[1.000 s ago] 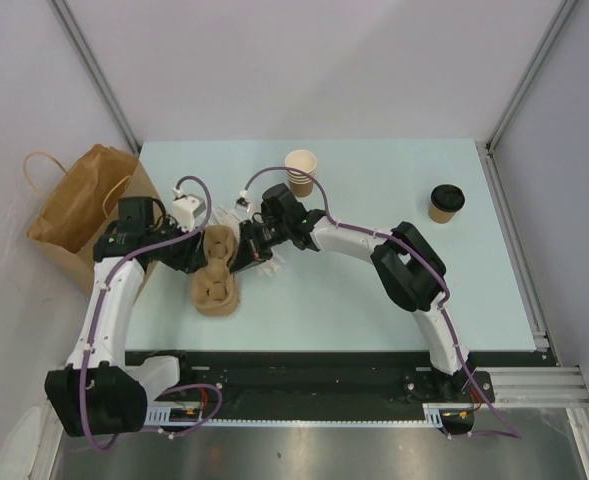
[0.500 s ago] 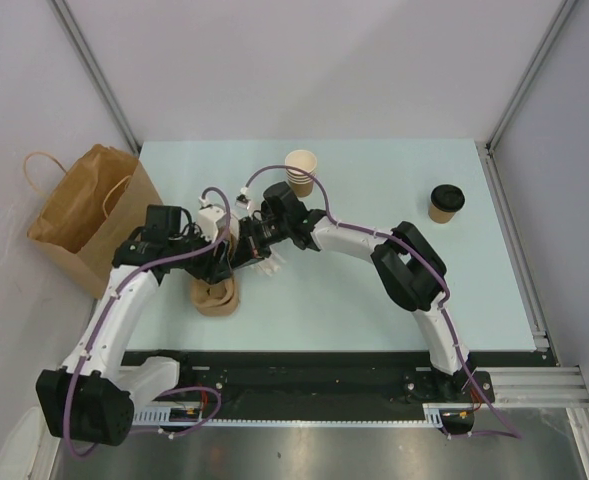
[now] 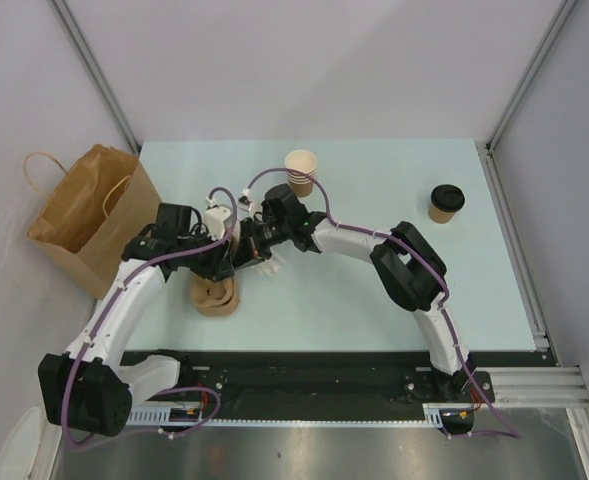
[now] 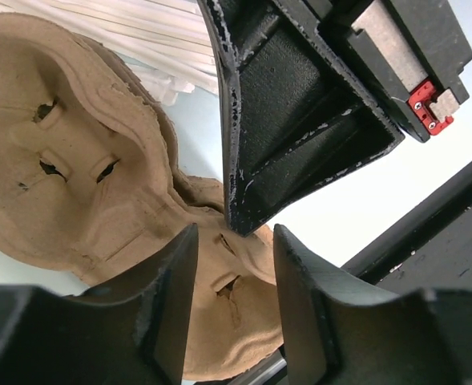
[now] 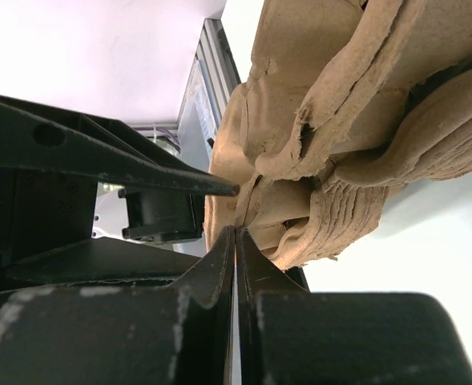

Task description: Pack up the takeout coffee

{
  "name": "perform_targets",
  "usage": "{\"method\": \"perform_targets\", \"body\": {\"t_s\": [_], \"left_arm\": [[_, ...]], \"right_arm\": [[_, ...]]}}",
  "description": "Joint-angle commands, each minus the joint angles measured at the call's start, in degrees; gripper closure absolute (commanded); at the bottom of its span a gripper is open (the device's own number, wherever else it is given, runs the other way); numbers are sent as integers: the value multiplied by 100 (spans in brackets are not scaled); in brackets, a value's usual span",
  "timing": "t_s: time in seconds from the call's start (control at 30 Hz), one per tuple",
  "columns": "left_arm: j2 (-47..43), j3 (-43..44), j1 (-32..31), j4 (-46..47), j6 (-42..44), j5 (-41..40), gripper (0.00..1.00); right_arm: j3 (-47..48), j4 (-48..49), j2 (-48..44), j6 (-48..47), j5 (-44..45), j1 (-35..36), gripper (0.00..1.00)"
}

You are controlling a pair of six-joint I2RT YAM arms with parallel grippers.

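Note:
One takeout coffee (image 3: 446, 203), a tan cup with a black lid, stands alone at the far right of the table, well away from both arms. A stack of brown pulp cup carriers (image 3: 216, 298) (image 4: 83, 160) (image 5: 340, 120) lies left of centre. My left gripper (image 3: 224, 263) (image 4: 236, 313) hangs just over the carrier, open, with a cup well showing in the gap. My right gripper (image 3: 246, 254) (image 5: 236, 237) is shut, its tips against the carrier's edge beside the left fingers, with nothing between them.
A large brown paper bag (image 3: 79, 205) with handles stands open at the table's left edge. A stack of lidless tan cups (image 3: 300, 172) sits behind the grippers. White paper-wrapped sticks (image 4: 139, 28) lie by the carrier. Grey walls enclose the table.
My left arm has swung right from beside the bag to over the carrier, now covering most of it. The right arm has stayed put.

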Motion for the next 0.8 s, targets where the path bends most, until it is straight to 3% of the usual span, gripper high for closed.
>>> {"method": "perform_targets", "body": {"t_s": [0.0,0.3,0.77], "left_arm": [[102,48,-68,46,-42,-32,57],[226,136,-77,-86,11,-41,61],[278,242,-68,-183,2,-120,99]], "right_arm": [[-42,387,-350,203,-147,0,100],[-60,475,-368,317,-156,-26,100],[-95,581,-385,397,-191,-61,100]]}}
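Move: The cup tray is right under the left hand: its middle lies about 3 cm ahead, 3 cm to the left and 3 cm below, with the near part of its right-hand rim between the half-open fingers. The straws lie some 6 cm ahead and 7 cm right of that hand, and the paper bag stands about 28 cm left and 10 cm ahead. From the right hand, the tray's middle is about 4 cm left, 2 cm ahead and 3 cm down. The left fingers close from half open to nearly shut at the cup tray's right-hand rim, just behind the waist, their tips coming together right beside the right hand's fingertips. The left hand sinks only about 1 cm and barely tilts. The right hand stays in place at the rim, pointing left, fingers still shut. Whether pulp is caught between the left tips can't be seen. ##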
